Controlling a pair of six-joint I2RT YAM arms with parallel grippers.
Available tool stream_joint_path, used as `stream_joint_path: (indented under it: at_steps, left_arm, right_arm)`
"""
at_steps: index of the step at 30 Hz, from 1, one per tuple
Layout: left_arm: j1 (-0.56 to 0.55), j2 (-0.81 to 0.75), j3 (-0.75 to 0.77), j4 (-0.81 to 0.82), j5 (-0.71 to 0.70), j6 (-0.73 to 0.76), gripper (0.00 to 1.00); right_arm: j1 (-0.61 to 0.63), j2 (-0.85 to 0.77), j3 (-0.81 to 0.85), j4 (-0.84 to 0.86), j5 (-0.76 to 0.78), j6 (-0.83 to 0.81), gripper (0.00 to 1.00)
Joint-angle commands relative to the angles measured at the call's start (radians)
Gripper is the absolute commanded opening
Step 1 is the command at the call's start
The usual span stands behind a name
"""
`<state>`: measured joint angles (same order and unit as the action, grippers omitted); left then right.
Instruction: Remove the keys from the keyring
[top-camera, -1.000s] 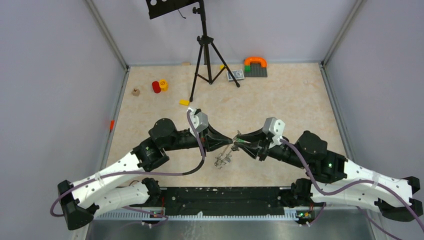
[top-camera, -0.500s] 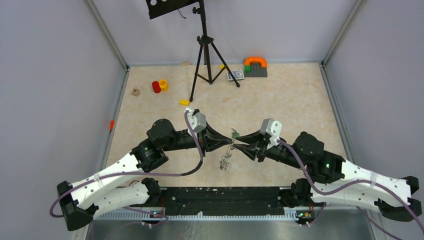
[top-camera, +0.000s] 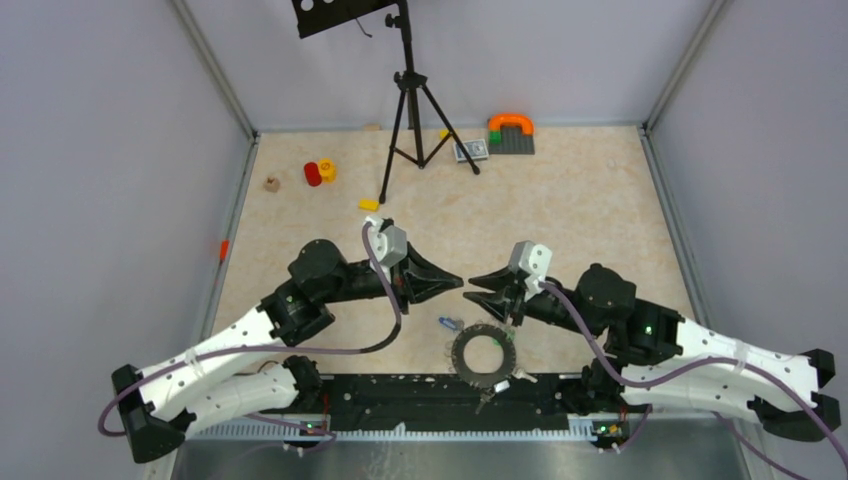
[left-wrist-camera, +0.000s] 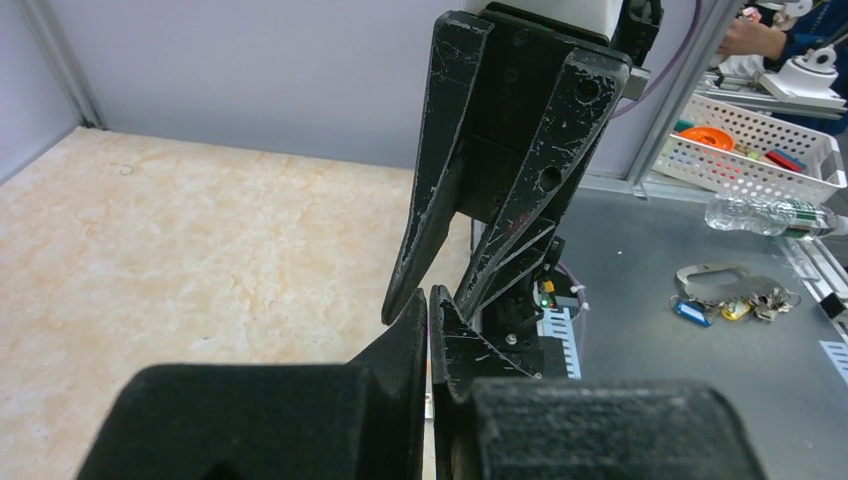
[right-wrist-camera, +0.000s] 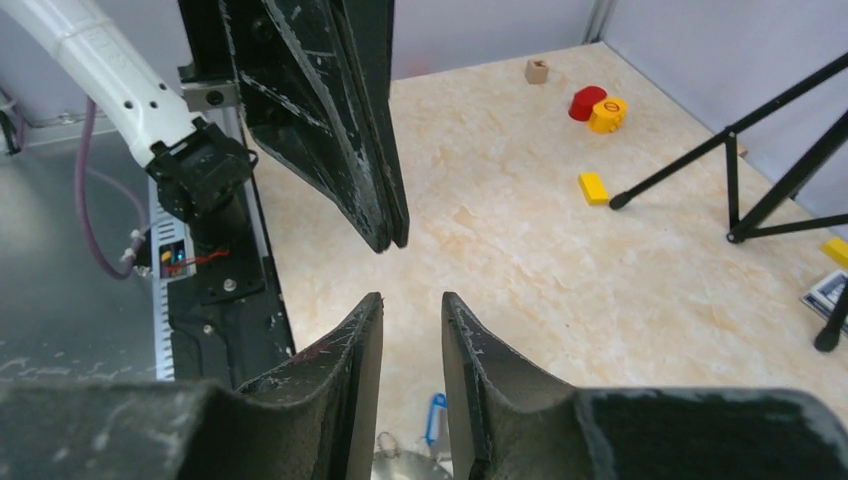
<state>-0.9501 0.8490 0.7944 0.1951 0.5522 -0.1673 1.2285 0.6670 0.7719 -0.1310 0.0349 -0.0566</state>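
The keyring (top-camera: 482, 350), a flat grey metal ring, lies flat on the table just in front of the arm bases. A blue-tagged key (top-camera: 447, 323) lies at its upper left, and other small keys (top-camera: 505, 378) lie at its near edge. Both grippers hover above and behind it, tip to tip. My left gripper (top-camera: 455, 283) is shut with nothing in it. My right gripper (top-camera: 472, 281) stands partly open and empty. In the right wrist view the blue-tagged key (right-wrist-camera: 436, 415) and the keyring's rim (right-wrist-camera: 410, 465) show below between my right gripper's (right-wrist-camera: 410, 298) fingers.
A black tripod (top-camera: 410, 100) stands at the back. A red and yellow block (top-camera: 320, 172), a yellow brick (top-camera: 369, 204), a wooden cube (top-camera: 271, 184), a card (top-camera: 470, 150) and a toy plate with an orange arch (top-camera: 511, 132) lie along the far side. The black base rail (top-camera: 400, 392) borders the ring.
The keyring hung edge-on between the two gripper tips before; now it lies flat on the table near the base rail. Both grippers have drawn slightly apart.
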Motion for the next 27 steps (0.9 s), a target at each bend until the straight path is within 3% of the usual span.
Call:
stream_joint_path:
  at_steps: [1, 6, 8, 12, 16, 17, 20, 24, 27]
  left_arm:
    - [0.001, -0.034, -0.014, 0.012, -0.083, -0.027, 0.00]
    - [0.001, -0.040, -0.023, -0.050, -0.229, -0.059, 0.00]
    - [0.001, -0.039, -0.026, -0.072, -0.292, -0.078, 0.05]
    - [0.001, -0.050, -0.046, -0.089, -0.396, -0.123, 0.36]
    - [0.001, -0.056, -0.055, -0.119, -0.534, -0.193, 0.94]
    - [0.001, -0.054, -0.053, -0.132, -0.595, -0.218, 0.98]
    - [0.002, -0.035, -0.031, -0.205, -0.710, -0.284, 0.99]
    - [0.004, 0.006, 0.020, -0.324, -0.793, -0.319, 0.99]
    - [0.004, 0.009, 0.018, -0.357, -0.818, -0.330, 0.99]
  right_arm:
    - [0.001, -0.019, 0.023, -0.045, 0.100, -0.001, 0.29]
    - [0.000, -0.023, 0.009, -0.064, 0.224, 0.057, 0.37]
    - [0.001, -0.017, 0.002, -0.066, 0.305, 0.121, 0.43]
    - [0.000, 0.019, 0.012, -0.100, 0.409, 0.211, 0.54]
    - [-0.003, 0.108, 0.073, -0.192, 0.430, 0.287, 0.82]
    - [-0.011, 0.142, 0.103, -0.232, 0.449, 0.310, 0.87]
    - [-0.074, 0.225, 0.182, -0.356, 0.450, 0.380, 0.98]
    - [-0.191, 0.255, 0.157, -0.336, 0.319, 0.425, 0.99]
    - [-0.212, 0.268, 0.112, -0.318, 0.383, 0.447, 0.96]
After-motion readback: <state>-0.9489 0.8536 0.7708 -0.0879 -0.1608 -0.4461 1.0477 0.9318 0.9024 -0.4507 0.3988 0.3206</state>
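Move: Below the two nearly meeting, empty hands lies the keyring: some 33 cm below the left hand, about 5 cm to its right and 3 cm back; from the right hand, 30 cm below, 3 cm right and 3 cm back. From the right hand, the blue tag is about 3 cm ahead and 4 cm left, and the green tag 2 cm ahead and 7 cm right, both on the table. Parting from their near meeting, both hands swing forward about 10 cm and sink about 8 cm, the left easing some 5 cm left and the right some 4 cm right. The left wrist turns counter-clockwise and the right clockwise by roughly 40 degrees, both tipping the fingers downward. Left fingers open from shut to wide, right ones from a quarter open to wide, touching nothing. ##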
